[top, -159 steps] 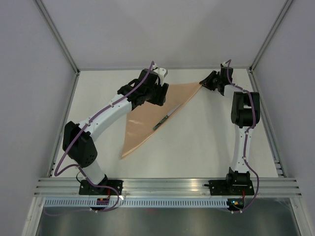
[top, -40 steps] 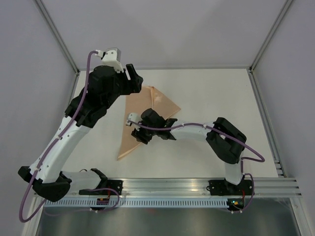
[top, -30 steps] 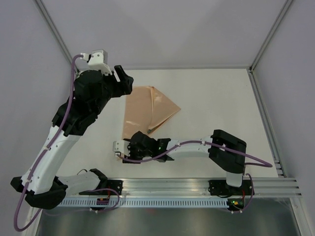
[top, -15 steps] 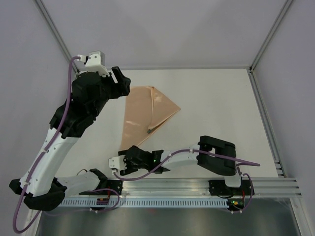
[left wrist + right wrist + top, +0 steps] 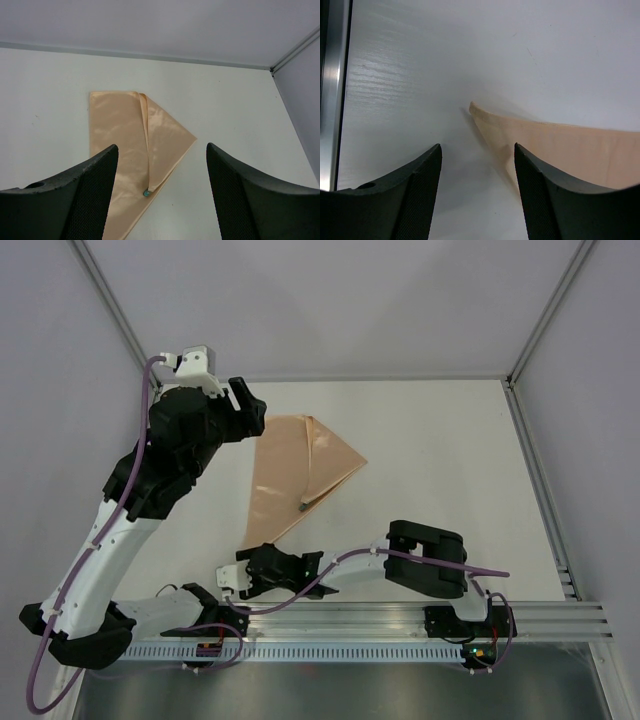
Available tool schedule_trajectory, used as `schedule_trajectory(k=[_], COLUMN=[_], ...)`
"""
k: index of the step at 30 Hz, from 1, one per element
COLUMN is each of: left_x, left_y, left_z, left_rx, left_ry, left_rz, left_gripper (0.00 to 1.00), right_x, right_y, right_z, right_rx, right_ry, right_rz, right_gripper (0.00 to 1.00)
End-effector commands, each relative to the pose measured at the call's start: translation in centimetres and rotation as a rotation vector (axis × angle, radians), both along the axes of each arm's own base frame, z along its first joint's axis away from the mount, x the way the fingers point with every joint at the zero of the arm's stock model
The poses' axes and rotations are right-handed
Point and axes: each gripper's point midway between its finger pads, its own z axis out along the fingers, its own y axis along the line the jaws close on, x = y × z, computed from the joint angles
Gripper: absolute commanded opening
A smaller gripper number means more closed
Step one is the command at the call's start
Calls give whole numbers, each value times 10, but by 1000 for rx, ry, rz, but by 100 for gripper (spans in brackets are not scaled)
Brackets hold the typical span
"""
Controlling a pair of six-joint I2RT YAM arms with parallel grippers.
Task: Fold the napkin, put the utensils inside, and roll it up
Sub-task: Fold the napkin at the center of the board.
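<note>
The peach napkin (image 5: 290, 475) lies folded on the white table, with one flap laid over its right part. Only a green tip of the utensils (image 5: 303, 507) pokes out from under that flap; the rest is hidden. In the left wrist view the napkin (image 5: 117, 130) and the green tip (image 5: 146, 192) lie far below my left gripper (image 5: 162, 200), which hangs open and empty. From above, this left gripper (image 5: 250, 408) is raised by the napkin's far left corner. My right gripper (image 5: 233, 579) is low, open and empty, facing the napkin's near corner (image 5: 472, 106) without touching it.
An aluminium rail (image 5: 340, 615) runs along the near edge, just behind my right gripper. Grey walls and frame posts (image 5: 528, 340) close in the table (image 5: 450, 460) on three sides.
My right arm has pulled back from the napkin's far right corner to its near corner by the rail. A flap now covers the utensil that earlier lay bare. My left arm has risen higher.
</note>
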Motion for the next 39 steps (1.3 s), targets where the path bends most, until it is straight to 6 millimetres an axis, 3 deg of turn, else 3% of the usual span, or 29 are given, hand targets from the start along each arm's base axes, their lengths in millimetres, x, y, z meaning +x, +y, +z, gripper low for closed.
schedule_trajectory(k=[1,18,20,27,39], left_x=[-1,1,2,4,4], left_y=[6,4,3,0,1], left_z=[0,-5,-5,-9,-8], left_rx=[40,53,52,54,53], left_ry=[-11,0,0,10,6], left_rz=[2,-2,-5,-11,-6], left_gripper=[76,76,76,76,76], right_x=[4,10,10,13,28], right_y=[17,27,27,26,31], right_z=[17,4,3,5,20], right_rx=[59,48,48,50,79], right_ry=[-50,-102,-104,-117,-77], right_rz=[-13,-30,-31,-43,-93], right_gripper=[66,61,58,30,12])
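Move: The napkin's near-left corner, its tip curled slightly up, lies just off the right fingertips: about 2 cm to the left, 1 cm ahead and 1 cm below. The knife's handle end peeks out some 11 cm ahead and 12 cm right of that hand, and the middle of the folded-over flap is about 20 cm ahead and 17 cm right. From the high left hand the same corner lies some 14 cm back, 6 cm left and 40 cm down. The napkin's near-left corner is taken by the right hand, which eases about 2 cm left and 1 to 2 cm forward, low over the board, until its open fingers straddle the cloth. They then close from well open to nearly shut and pinch the cloth just behind its tip, the wrist tilting only some 5 degrees. ##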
